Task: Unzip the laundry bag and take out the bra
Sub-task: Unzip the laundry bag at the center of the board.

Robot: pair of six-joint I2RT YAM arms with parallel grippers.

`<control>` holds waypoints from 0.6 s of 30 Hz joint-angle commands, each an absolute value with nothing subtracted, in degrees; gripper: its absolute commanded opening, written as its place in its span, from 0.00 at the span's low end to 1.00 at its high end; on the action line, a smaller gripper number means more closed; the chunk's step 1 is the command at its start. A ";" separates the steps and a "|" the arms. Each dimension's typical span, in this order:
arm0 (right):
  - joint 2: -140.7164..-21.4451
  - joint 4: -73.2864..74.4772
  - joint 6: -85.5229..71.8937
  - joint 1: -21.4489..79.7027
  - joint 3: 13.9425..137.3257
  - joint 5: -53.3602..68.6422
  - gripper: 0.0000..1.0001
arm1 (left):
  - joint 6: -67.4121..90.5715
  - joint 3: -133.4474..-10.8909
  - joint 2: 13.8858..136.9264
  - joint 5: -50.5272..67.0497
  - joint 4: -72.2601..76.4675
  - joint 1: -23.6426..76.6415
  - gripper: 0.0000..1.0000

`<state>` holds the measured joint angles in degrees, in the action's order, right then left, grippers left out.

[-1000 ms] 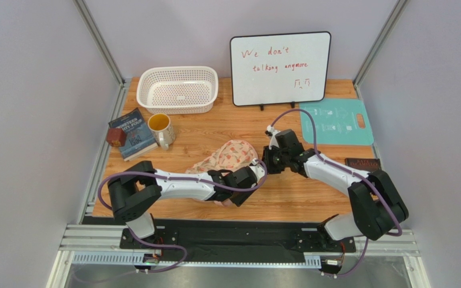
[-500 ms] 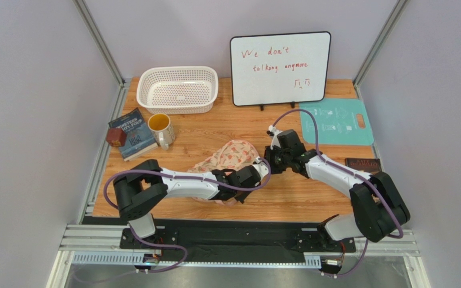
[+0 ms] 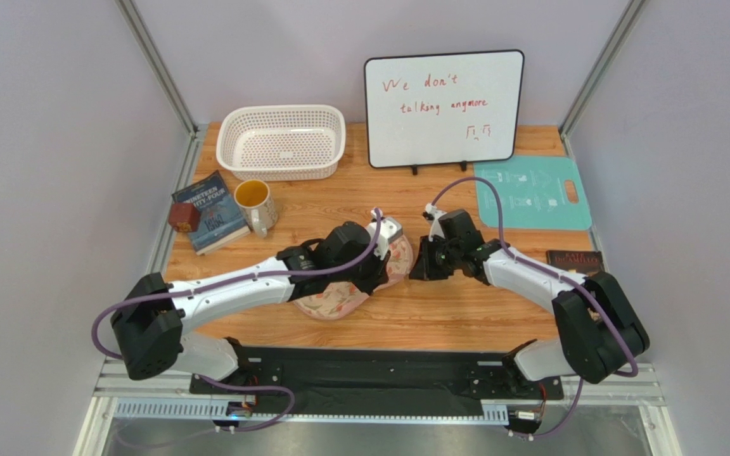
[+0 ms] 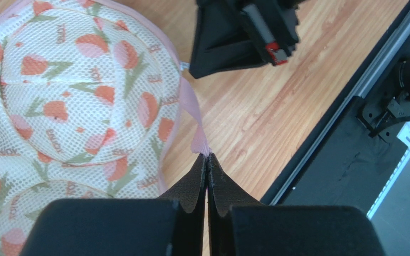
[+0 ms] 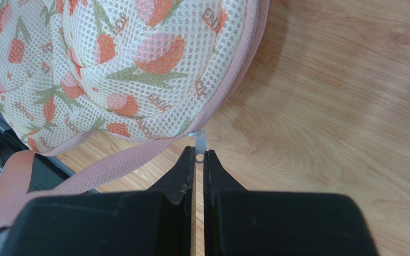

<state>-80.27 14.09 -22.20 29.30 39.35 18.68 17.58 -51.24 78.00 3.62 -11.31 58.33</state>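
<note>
The laundry bag (image 3: 333, 302) is a cream mesh pouch with red tulip print and pink trim, lying at the table's middle under my left arm. Its lobes fill the left wrist view (image 4: 79, 101) and the right wrist view (image 5: 121, 58). My left gripper (image 3: 375, 274) is shut on the pink strap loop (image 4: 200, 140), pinched at the fingertips (image 4: 207, 158). My right gripper (image 3: 416, 264) is shut on the small metal zipper pull (image 5: 199, 143) at the bag's pink zipper edge, held between its tips (image 5: 199, 154). The strap (image 5: 111, 166) trails left. The bra is hidden.
A white perforated basket (image 3: 281, 141) and a whiteboard (image 3: 443, 107) stand at the back. A book (image 3: 212, 214) with a brown cube (image 3: 184, 217) and a yellow mug (image 3: 255, 204) sit left. A teal board (image 3: 533, 193) lies right. The black rail (image 4: 341, 149) runs along the near edge.
My left arm has swung back and up over the bag, and its gripper has shut on the pink strap. The bag shifted beneath it. The right gripper has kept its hold with little movement.
</note>
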 commanded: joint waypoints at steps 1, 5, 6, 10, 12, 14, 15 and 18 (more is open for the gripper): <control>-79.89 12.31 -21.53 29.36 39.11 19.16 0.00 | 17.93 -49.13 78.84 12.30 -11.86 53.18 0.00; -79.72 12.30 -21.62 29.36 38.67 19.16 0.00 | 17.23 -47.99 79.62 11.69 -11.17 48.00 0.00; -79.80 12.22 -21.53 29.36 38.76 19.16 0.00 | 16.44 -48.16 79.98 11.86 -10.90 47.55 0.00; -79.98 12.39 -21.62 29.36 38.76 19.34 0.00 | 14.24 -50.79 84.36 8.02 -13.87 47.28 0.00; -79.98 12.31 -21.62 29.36 38.76 19.34 0.00 | 13.45 -51.76 85.77 5.81 -15.02 47.28 0.08; -80.07 12.30 -21.71 29.35 38.85 19.34 0.00 | 13.27 -51.86 86.92 3.35 -15.47 47.29 0.19; -80.07 12.39 -21.62 29.36 38.85 19.34 0.00 | 13.10 -51.86 87.18 2.73 -15.64 47.29 0.23; -80.33 12.74 -21.45 29.35 39.20 19.34 0.00 | 12.83 -52.29 87.89 0.18 -16.26 47.28 0.43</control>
<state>-80.29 14.04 -22.20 29.32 38.87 18.68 14.48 -49.71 87.66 4.49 -14.74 47.22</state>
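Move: The left fingers are shut on the laundry bag's pink strap, held up off the table. The bag's middle lies about 9 cm ahead of that hand, 5 cm to its left and 11 cm below. The zipper pull, in the right fingers, is some 6 cm ahead, 7 cm to the right and 9 cm below; the mug is roughly 23 cm ahead and 27 cm left. From the right hand the bag's middle is about 12 cm left, 3 cm ahead and slightly lower. Still pinching the pink strap, the left hand lowers it some 8 cm while carrying it about 6 cm left and 5 cm forward, in over the bag; near the end its fingers part by about a third and the pinch loosens, the strap still lying against one finger. The wrist rolls about 10 degrees, its left side rising. The right hand stays put, keeping its grip on the zipper pull. ##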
